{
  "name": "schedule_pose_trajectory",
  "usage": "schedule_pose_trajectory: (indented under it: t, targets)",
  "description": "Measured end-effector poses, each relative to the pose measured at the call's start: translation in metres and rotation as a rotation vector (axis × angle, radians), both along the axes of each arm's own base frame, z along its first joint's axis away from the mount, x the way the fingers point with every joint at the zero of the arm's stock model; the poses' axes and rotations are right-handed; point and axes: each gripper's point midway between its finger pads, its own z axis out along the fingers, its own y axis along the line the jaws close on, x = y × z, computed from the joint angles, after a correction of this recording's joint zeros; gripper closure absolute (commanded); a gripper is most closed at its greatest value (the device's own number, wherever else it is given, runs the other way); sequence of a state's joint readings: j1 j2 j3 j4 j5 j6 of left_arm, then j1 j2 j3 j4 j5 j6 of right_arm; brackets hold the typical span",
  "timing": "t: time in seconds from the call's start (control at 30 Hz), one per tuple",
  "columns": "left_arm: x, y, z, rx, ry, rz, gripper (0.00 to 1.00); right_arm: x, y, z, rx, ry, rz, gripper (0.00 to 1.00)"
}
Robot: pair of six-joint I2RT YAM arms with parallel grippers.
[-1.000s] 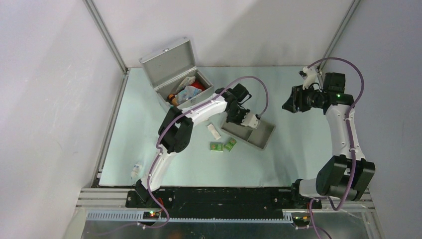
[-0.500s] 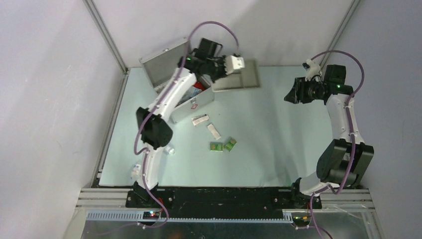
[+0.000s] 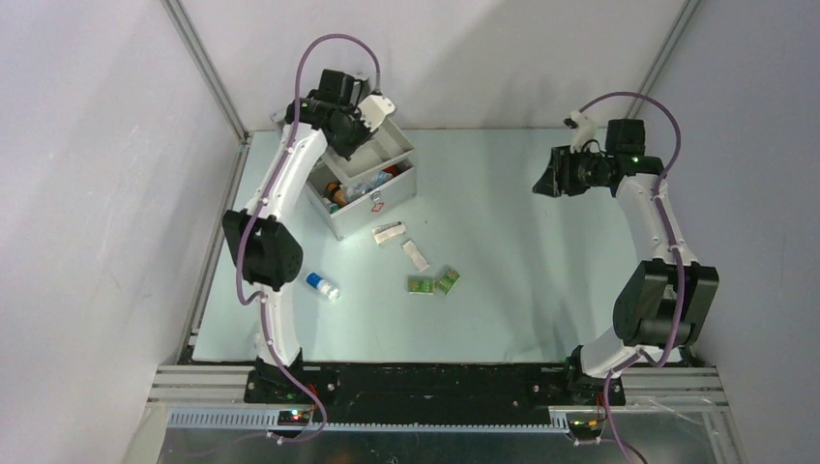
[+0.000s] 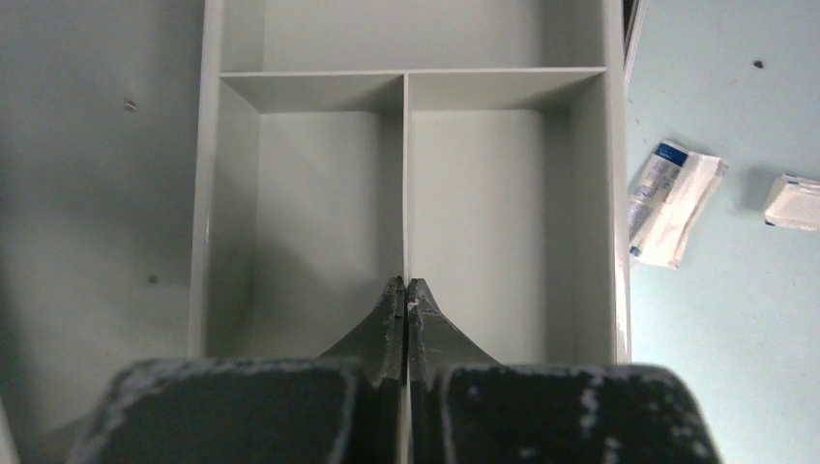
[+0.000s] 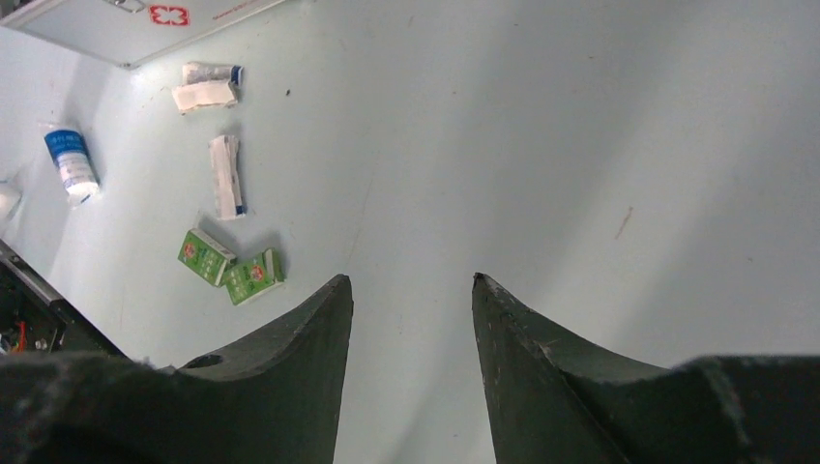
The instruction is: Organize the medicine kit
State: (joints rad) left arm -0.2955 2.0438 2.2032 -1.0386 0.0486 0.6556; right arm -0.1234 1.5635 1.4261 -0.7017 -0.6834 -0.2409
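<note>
The medicine kit, a silver case with a red mark on its front, stands open at the back left with bottles and packets inside. In the right wrist view the medicine kit shows only as a front corner. My left gripper is over the kit, holding the grey divided tray above its far end. The left wrist view shows my left gripper shut on the middle divider of the grey divided tray, whose compartments are empty. At the right my right gripper hangs in the air. In its own view my right gripper is open with nothing between its fingers.
Loose on the table in front of the kit lie two white sachets, two green boxes and a blue-capped bottle. In the right wrist view lie the green boxes, a sachet and the bottle.
My left arm has lifted the grey tray off the middle of the table and swung it back and left over the kit. The right gripper has drifted slightly left.
</note>
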Motion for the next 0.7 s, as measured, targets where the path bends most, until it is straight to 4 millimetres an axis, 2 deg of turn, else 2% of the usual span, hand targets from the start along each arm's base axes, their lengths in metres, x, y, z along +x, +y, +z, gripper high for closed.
schedule_pose_trajectory:
  t: [0.2, 0.3, 0.5, 0.7]
  targets:
    - [-0.009, 0.013, -0.025, -0.057, 0.101, 0.041, 1.0, -0.002, 0.019, -0.019, -0.027, 0.05, 0.06, 0.47]
    - [-0.012, 0.02, -0.038, -0.081, 0.142, 0.045, 1.0, -0.003, 0.019, -0.027, -0.045, 0.076, 0.065, 0.47]
    - [-0.03, 0.038, -0.081, -0.086, 0.27, 0.066, 1.0, -0.003, 0.019, -0.031, -0.1, 0.068, 0.075, 0.47]
    - [-0.027, 0.044, -0.082, -0.104, 0.27, 0.059, 1.0, -0.007, 0.036, -0.036, -0.154, 0.055, 0.143, 0.47]
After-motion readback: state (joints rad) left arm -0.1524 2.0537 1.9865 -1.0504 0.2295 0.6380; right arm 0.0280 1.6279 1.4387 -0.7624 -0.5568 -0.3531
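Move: The left hand, already pinching the grey tray's divider, has the medicine box below it, its middle about 2 cm back, level left to right, roughly 14 cm down. On the table some 21 cm below the hand, the bandage packets lie 14 cm back and 6 right, the thin packet 20 back and 12 right. The box's middle lies about 41 cm left of the right hand, 4 ahead and 12 below. Left lowers the pinched tray about 8 cm into the box mouth, drifting left, tipping down; empty right sinks leftward. ##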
